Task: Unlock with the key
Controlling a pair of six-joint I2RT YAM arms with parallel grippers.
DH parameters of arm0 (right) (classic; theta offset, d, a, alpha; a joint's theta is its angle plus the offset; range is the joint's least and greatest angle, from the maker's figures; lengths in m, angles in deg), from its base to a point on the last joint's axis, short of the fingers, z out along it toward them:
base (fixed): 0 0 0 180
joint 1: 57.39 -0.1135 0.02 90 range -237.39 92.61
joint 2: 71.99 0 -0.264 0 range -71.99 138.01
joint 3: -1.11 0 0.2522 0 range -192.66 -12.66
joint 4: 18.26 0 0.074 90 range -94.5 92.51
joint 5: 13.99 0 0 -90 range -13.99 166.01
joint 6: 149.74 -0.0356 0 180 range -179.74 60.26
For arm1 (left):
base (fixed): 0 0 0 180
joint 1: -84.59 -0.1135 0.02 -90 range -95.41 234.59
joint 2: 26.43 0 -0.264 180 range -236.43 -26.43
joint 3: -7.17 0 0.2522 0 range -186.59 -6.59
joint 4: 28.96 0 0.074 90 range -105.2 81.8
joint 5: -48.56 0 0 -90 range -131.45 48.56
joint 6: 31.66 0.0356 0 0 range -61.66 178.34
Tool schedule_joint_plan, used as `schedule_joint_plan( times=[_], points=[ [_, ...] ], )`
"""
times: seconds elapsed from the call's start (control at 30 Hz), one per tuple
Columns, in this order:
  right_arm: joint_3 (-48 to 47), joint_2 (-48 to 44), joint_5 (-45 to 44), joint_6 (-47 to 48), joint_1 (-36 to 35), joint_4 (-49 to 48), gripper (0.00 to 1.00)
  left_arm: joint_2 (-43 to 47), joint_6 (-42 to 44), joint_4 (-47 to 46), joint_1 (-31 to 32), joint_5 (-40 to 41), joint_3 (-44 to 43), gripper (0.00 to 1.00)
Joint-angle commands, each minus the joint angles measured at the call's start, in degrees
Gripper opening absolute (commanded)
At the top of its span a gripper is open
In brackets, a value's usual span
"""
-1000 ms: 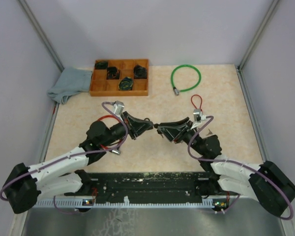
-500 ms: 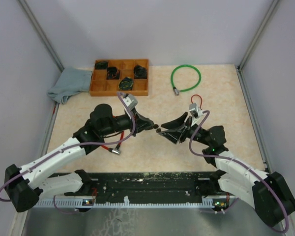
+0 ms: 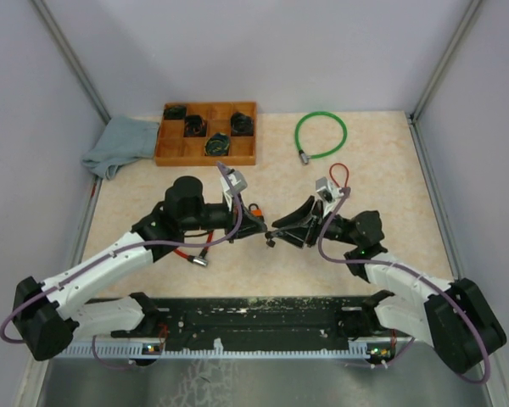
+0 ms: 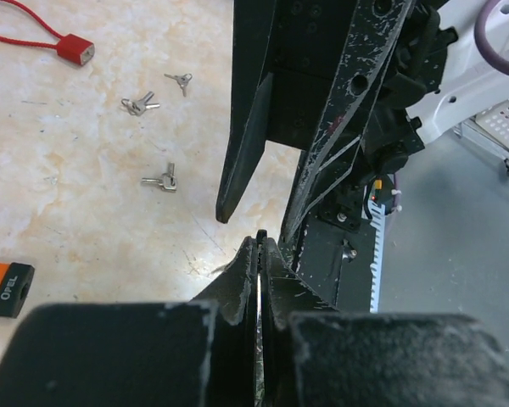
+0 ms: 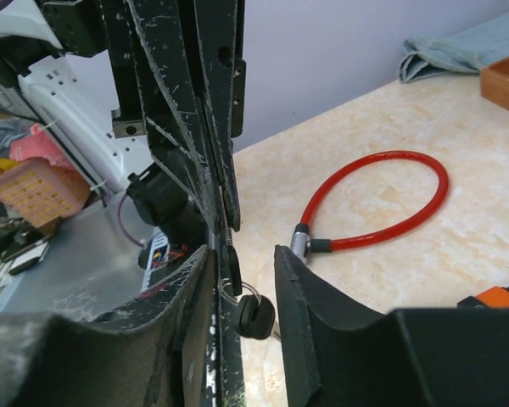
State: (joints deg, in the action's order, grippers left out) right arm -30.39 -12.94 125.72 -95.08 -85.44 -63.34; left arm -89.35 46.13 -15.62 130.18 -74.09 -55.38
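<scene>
My left gripper (image 3: 256, 227) is shut on the thin metal blade of a key (image 4: 260, 284), edge-on between its fingertips in the left wrist view (image 4: 260, 242). In the right wrist view a ring with a second black-headed key (image 5: 254, 315) hangs from it, between the fingers of my right gripper (image 5: 244, 253), which is open. In the top view the right gripper (image 3: 282, 227) meets the left tip to tip, and the keys (image 3: 271, 242) dangle just below. An orange padlock (image 3: 254, 209) lies behind the left gripper. A red cable lock (image 5: 382, 203) lies under the left arm.
A green cable lock (image 3: 320, 134) and a wooden tray (image 3: 174, 155) of dark locks lie at the back, with a grey cloth (image 3: 119, 144) at its left. A small red cable lock (image 4: 75, 49) and three loose silver keys (image 4: 140, 103) lie right of centre.
Both wrists have lifted and tipped down, so the meeting fingertips sit lower and nearer. The key bunch now dangles below them, and the orange padlock shows behind the left gripper.
</scene>
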Motion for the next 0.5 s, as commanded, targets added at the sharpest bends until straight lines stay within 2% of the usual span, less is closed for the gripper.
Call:
schedule_joint_plan(
  times=[0.0,0.27,0.47],
  points=[
    [-2.1,3.0,4.1,-3.0,0.2,-9.9,0.33,-0.4,-1.1,-3.0,-0.4,-3.2,-1.0,0.00],
    [-1.0,7.0,6.8,-6.8,0.2,-17.5,0.21,-1.7,-3.3,-6.6,-0.8,-4.8,-0.5,0.00],
    [-0.9,8.0,7.9,-7.4,0.2,-19.2,0.07,-2.0,-4.7,-8.8,-1.3,-5.2,0.4,0.00]
  ],
)
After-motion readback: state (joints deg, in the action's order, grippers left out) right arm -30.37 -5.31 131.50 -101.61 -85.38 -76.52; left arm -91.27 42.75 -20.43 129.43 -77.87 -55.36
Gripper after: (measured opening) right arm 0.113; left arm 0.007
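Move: The left gripper already holds the key by its shaft, with the black head sticking out about 3 cm to that hand's right and 1 cm below. For the open right gripper, this head lies some 2 cm to the left, 1 cm back and about level. On the table, roughly 17 cm below the right hand, the orange padlock lies 10 cm ahead and 7 cm left, and the loose keys lie straight back-to-front level with that hand, 11 cm to its right. Close the right gripper on the key's black head until its fingers are nearly shut and pinch it, meanwhile drawing that hand back about 1 cm, easing slightly left and turning it some 5 to 10 degrees counter-clockwise. Keep the left fingers shut on the shaft, and bring the left hand about 1 cm right and up, towards the right fingertips. ##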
